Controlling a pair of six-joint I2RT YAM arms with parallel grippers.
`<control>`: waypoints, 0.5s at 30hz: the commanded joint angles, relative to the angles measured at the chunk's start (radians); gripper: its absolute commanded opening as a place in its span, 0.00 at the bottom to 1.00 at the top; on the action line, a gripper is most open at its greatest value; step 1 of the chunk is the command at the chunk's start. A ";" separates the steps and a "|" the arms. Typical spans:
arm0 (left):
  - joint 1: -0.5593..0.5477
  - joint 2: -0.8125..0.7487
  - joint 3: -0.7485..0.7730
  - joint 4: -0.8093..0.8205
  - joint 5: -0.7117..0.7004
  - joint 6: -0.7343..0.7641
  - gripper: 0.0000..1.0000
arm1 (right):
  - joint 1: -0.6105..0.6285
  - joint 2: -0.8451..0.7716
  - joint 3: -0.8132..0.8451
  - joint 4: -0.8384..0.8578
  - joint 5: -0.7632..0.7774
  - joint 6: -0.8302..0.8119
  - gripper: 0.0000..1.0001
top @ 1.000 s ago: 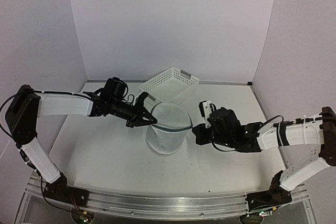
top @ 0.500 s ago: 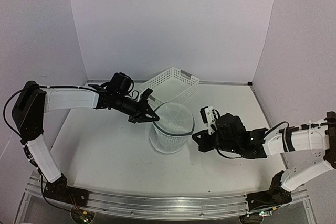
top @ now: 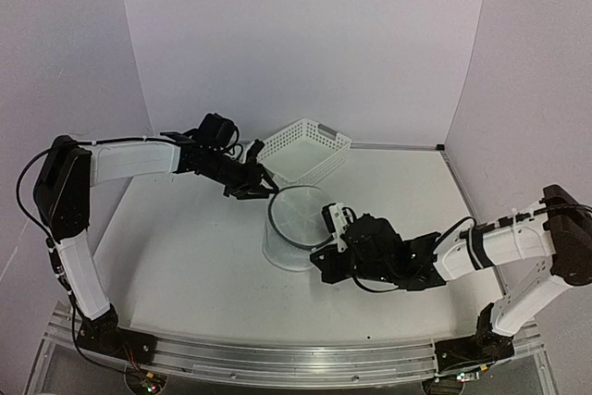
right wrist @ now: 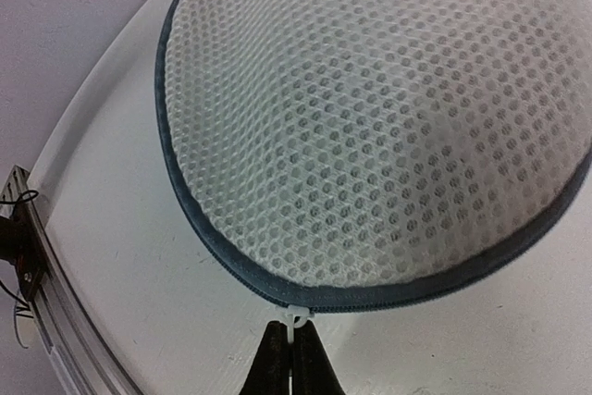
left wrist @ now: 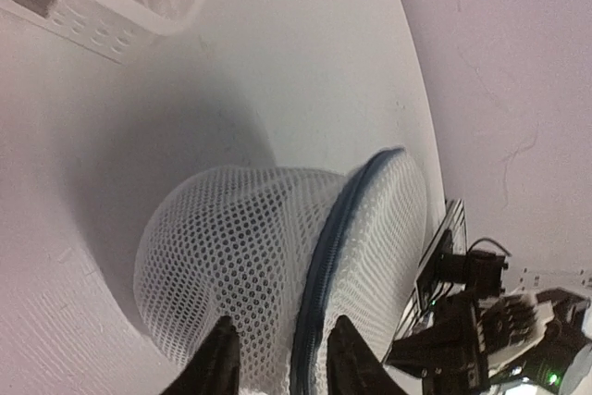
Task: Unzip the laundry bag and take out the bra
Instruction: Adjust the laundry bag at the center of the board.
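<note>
The laundry bag [top: 296,224] is a white mesh cylinder standing mid-table, with a dark blue zipper band [left wrist: 335,247] round its rim. My right gripper [right wrist: 292,358] sits low at the bag's near right side [top: 321,263], shut on the small white zipper pull [right wrist: 294,314]. My left gripper [left wrist: 282,363] hovers at the bag's back left [top: 258,188]. Its fingers stand apart on either side of the zipper band, holding nothing. The bra is hidden; no black fabric shows through the mesh [right wrist: 370,117].
A white perforated plastic basket [top: 301,149] stands behind the bag near the back wall, its corner at the upper left of the left wrist view [left wrist: 129,6]. The table's metal front rail [right wrist: 23,256] lies at the left of the right wrist view.
My left gripper has opened, let go of the bag's rim and drawn back toward the back wall. My right gripper has swung leftward round the bag's near side, still pinching the zipper pull.
</note>
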 commanded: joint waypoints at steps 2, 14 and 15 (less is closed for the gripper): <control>0.026 -0.025 0.090 -0.069 -0.136 0.056 0.47 | 0.014 0.071 0.122 0.052 -0.024 0.029 0.00; 0.032 -0.212 -0.043 -0.123 -0.169 0.013 0.67 | 0.015 0.237 0.327 0.049 -0.097 0.050 0.00; 0.032 -0.228 -0.068 -0.111 -0.152 0.003 0.67 | 0.015 0.244 0.335 0.049 -0.103 0.048 0.00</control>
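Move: The laundry bag's middle lies about 8 cm back from the left hand, some 4 cm to its right and 9 cm below; that hand's part-open fingers straddle the blue zip rim. From the right hand, which holds the zip tab at the bag's near right, the bag's middle is roughly 5 cm ahead, 3 cm left and 2 cm lower. The white basket stands some 17 cm ahead of the left hand, 5 cm to its right, 13 cm lower. Leftward across the near side of the laundry bag, the right hand draws the zip tab about 7 cm, rising slightly, its fingers still shut on it. The left hand, already loosening, opens much wider and leaves the rim: first about 3 cm forward, then some 4 cm left and a little up and back, with its wrist turning about ten degrees. ##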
